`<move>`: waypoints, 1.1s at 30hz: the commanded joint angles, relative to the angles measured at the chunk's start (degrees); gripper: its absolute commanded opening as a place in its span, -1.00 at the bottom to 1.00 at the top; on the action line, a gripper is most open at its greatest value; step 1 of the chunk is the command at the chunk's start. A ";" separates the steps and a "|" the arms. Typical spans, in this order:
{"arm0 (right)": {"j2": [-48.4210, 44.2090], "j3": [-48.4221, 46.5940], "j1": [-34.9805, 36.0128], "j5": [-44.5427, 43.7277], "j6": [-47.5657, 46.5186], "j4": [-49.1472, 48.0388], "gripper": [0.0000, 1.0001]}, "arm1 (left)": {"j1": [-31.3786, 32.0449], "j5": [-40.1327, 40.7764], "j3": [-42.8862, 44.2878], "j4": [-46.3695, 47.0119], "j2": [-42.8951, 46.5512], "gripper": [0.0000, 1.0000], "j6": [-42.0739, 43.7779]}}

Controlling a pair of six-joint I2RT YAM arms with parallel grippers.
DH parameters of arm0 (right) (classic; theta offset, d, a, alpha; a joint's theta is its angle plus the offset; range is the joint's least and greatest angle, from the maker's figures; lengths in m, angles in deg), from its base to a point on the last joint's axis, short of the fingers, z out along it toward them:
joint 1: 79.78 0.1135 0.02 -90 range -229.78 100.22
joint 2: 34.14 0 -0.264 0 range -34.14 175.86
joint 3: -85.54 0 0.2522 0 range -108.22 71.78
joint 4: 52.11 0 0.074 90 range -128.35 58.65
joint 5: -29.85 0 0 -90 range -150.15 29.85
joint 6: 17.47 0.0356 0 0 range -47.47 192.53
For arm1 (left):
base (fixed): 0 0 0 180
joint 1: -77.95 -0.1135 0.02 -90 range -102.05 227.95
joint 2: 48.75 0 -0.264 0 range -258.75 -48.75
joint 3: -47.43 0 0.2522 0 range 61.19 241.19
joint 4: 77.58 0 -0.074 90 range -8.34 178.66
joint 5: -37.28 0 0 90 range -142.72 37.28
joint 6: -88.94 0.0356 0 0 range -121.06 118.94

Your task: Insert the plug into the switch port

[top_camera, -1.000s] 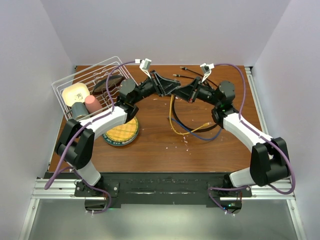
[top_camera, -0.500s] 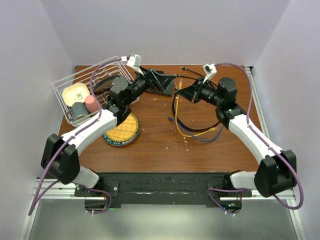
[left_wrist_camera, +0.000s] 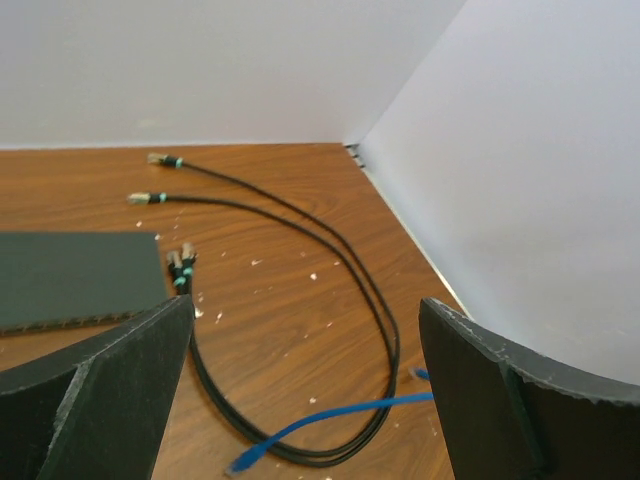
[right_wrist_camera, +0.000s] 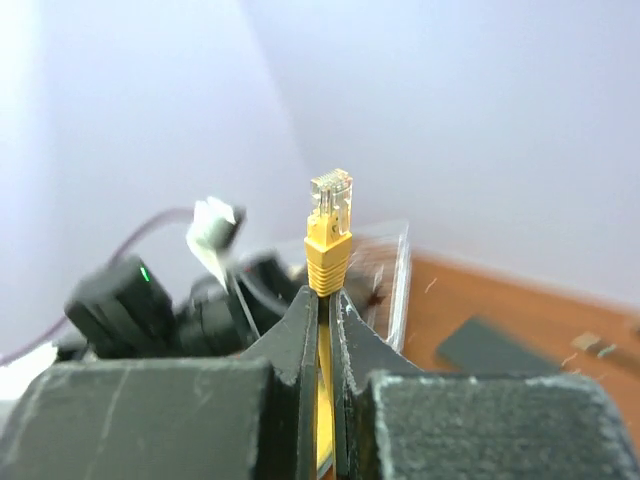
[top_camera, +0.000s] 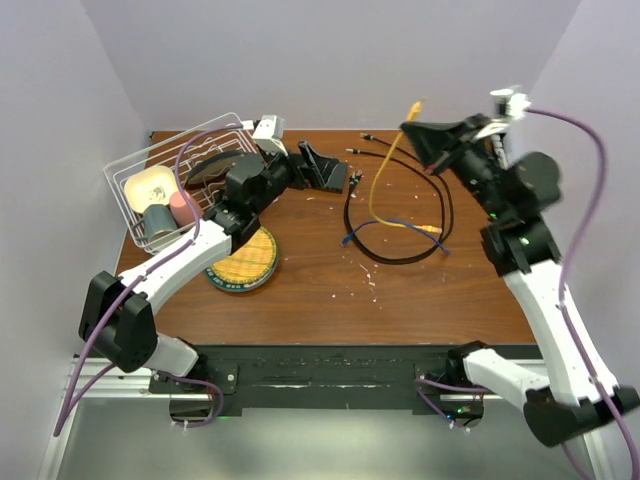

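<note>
The yellow plug (right_wrist_camera: 329,215) sticks up out of my right gripper (right_wrist_camera: 325,295), which is shut on the yellow cable just behind it. From above, that gripper (top_camera: 409,128) hangs high over the back right of the table, the plug (top_camera: 414,104) pointing up and the cable drooping to the wood. The flat black switch box (top_camera: 338,178) lies at the back centre, its near corner (left_wrist_camera: 75,275) showing in the left wrist view. The switch port is hidden. My left gripper (top_camera: 312,165) sits beside the box, jaws wide open (left_wrist_camera: 305,390) and empty.
Two black cables (left_wrist_camera: 370,300) loop over the wood with a blue cable (left_wrist_camera: 330,420) lying across them. A wire rack (top_camera: 140,165) at back left holds a bowl and cups. A round yellow disc (top_camera: 245,262) lies under the left forearm. Walls close in on three sides.
My left gripper opened and pulled back left, away from the right gripper. The right arm swung up and to the right, lifting the yellow plug off toward the back right.
</note>
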 commanded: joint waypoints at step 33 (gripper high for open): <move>20.76 -42.99 -0.29 -19.01 -18.61 21.31 -1.00 | -2.69 8.63 13.24 -21.59 -11.86 1.00 12.65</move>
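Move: The dark switch lies about 20 cm ahead of the right hand, 15 cm to its left and nearly 50 cm below. The black connectors lie 10 cm right of the switch and about level with it. The blue cable's middle is some 7 cm ahead of the right hand and 5 cm to its right; the yellow cable's free end is 6 cm ahead and 15 cm to the right. From the left hand, the switch is 12 cm ahead, 1 cm left and 30 cm down. The yellow plug, still pinched in the right hand, is carried up about 11 cm while swinging back and right, its wrist turning some 25 degrees clockwise; it then goes forward roughly 12 cm with a shallow dip and renewed rise, trailing its cable. Meanwhile the left hand, empty and open, sinks mostly straight down towards the switch, rolling left side up and tipping down, before easing slightly up and forward. ##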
